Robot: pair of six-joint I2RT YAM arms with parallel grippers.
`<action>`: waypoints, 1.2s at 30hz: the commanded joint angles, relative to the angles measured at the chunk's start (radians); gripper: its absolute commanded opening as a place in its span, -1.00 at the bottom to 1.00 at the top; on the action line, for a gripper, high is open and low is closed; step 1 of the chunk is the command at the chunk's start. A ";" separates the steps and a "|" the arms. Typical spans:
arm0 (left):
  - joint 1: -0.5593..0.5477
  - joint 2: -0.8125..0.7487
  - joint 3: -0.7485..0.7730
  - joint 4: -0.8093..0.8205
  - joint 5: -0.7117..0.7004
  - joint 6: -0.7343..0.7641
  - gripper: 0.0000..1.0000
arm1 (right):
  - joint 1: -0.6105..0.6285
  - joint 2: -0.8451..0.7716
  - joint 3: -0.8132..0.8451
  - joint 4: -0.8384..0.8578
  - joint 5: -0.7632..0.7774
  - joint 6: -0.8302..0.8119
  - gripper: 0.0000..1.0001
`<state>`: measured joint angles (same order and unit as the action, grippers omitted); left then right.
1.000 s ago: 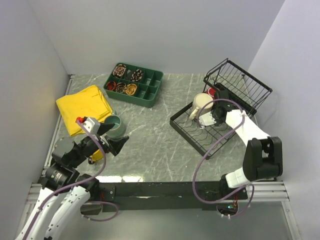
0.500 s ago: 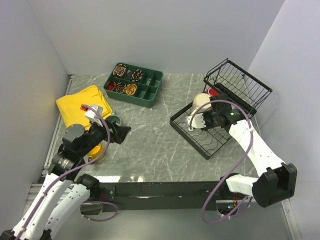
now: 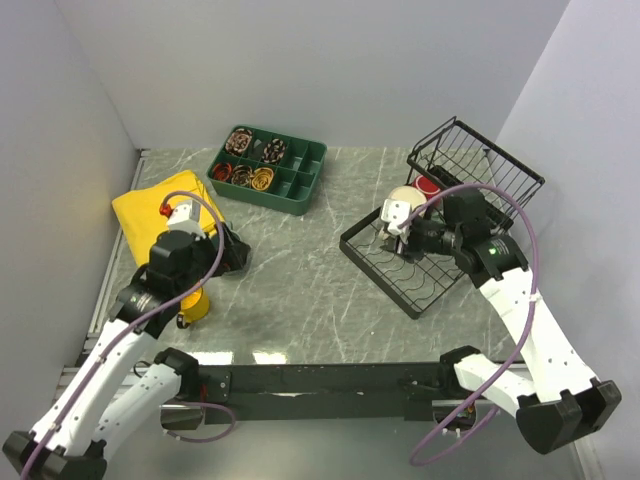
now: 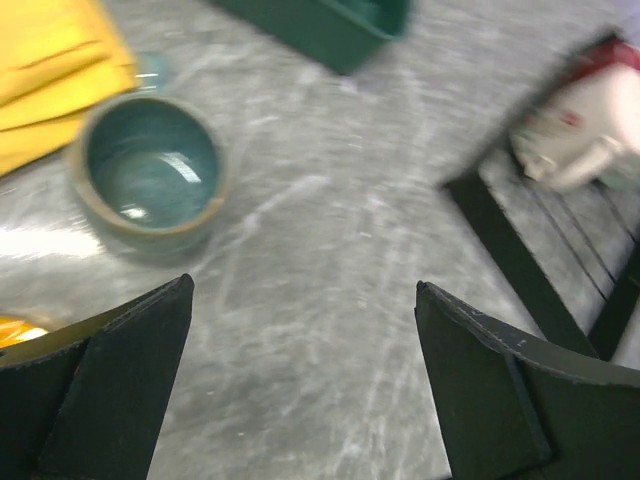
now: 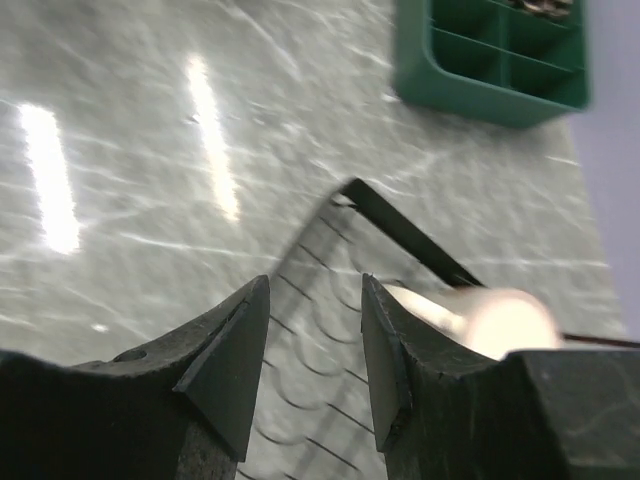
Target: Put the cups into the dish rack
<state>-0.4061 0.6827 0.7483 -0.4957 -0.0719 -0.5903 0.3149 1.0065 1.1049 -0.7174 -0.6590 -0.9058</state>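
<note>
A grey-green mug point(image 4: 150, 175) with a teal inside stands upright on the table beside the yellow cloth; in the top view my left arm covers it. My left gripper point(image 4: 303, 290) point(image 3: 236, 254) hangs open just short of that mug, empty. A yellow mug point(image 3: 195, 305) stands under the left arm. The cream mug point(image 3: 400, 208) point(image 5: 492, 322) lies on the flat base of the black dish rack point(image 3: 405, 285). A red mug point(image 3: 428, 186) sits at the rack's basket end. My right gripper point(image 3: 408, 238) point(image 5: 315, 285) is open above the rack base, with the cream mug just outside its right finger.
A dark green compartment tray point(image 3: 270, 170) with small items stands at the back. A folded yellow cloth point(image 3: 160, 205) lies at the left. The rack's raised wire basket point(image 3: 485, 170) stands near the right wall. Walls close in the table on three sides.
My right gripper's jaws have widened and come off the cream mug, which now lies on the rack. The left arm has swung in over the grey-green mug, still open.
</note>
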 commanded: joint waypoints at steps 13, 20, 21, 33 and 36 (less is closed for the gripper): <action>0.271 0.316 0.082 -0.060 -0.033 -0.049 0.72 | -0.065 -0.155 -0.204 0.197 -0.272 0.217 0.03; 0.355 0.507 0.089 0.043 0.084 0.052 0.37 | -0.080 -0.177 -0.215 0.200 -0.300 0.220 0.04; 0.358 0.540 0.103 0.048 0.093 0.058 0.35 | -0.082 -0.183 -0.217 0.202 -0.301 0.219 0.04; 0.360 0.704 0.143 0.049 0.046 0.076 0.11 | -0.096 -0.218 -0.238 0.208 -0.333 0.222 0.06; 0.360 0.752 0.172 0.043 0.043 0.083 0.01 | -0.100 -0.227 -0.228 0.197 -0.335 0.220 0.06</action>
<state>-0.0505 1.3926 0.8570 -0.4747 -0.0093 -0.5335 0.2256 0.8059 0.8688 -0.5404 -0.9627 -0.6960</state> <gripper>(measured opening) 0.527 0.528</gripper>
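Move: The teal mug stands about 9 cm ahead of the left hand, some 5 cm to its left and about 19 cm below. From that mug, the yellow mug is roughly 8 cm farther left and 11 cm nearer; the yellow cloth's middle is about 15 cm left and 7 cm farther out; the green tray is some 20 cm farther out and 7 cm to the right. From the right hand the teal mug is about 30 cm left, 8 cm ahead and 24 cm down. To the teal mug's left wall goes the left hand, first swinging forward and left, then sinking, about 15 cm down in all. The fingers tip down some 30 degrees and close to about half open, one outside the wall, the other over the mouth; touch can't be seen. The empty right hand backs off about 5 cm, its fingers lifting slightly. ##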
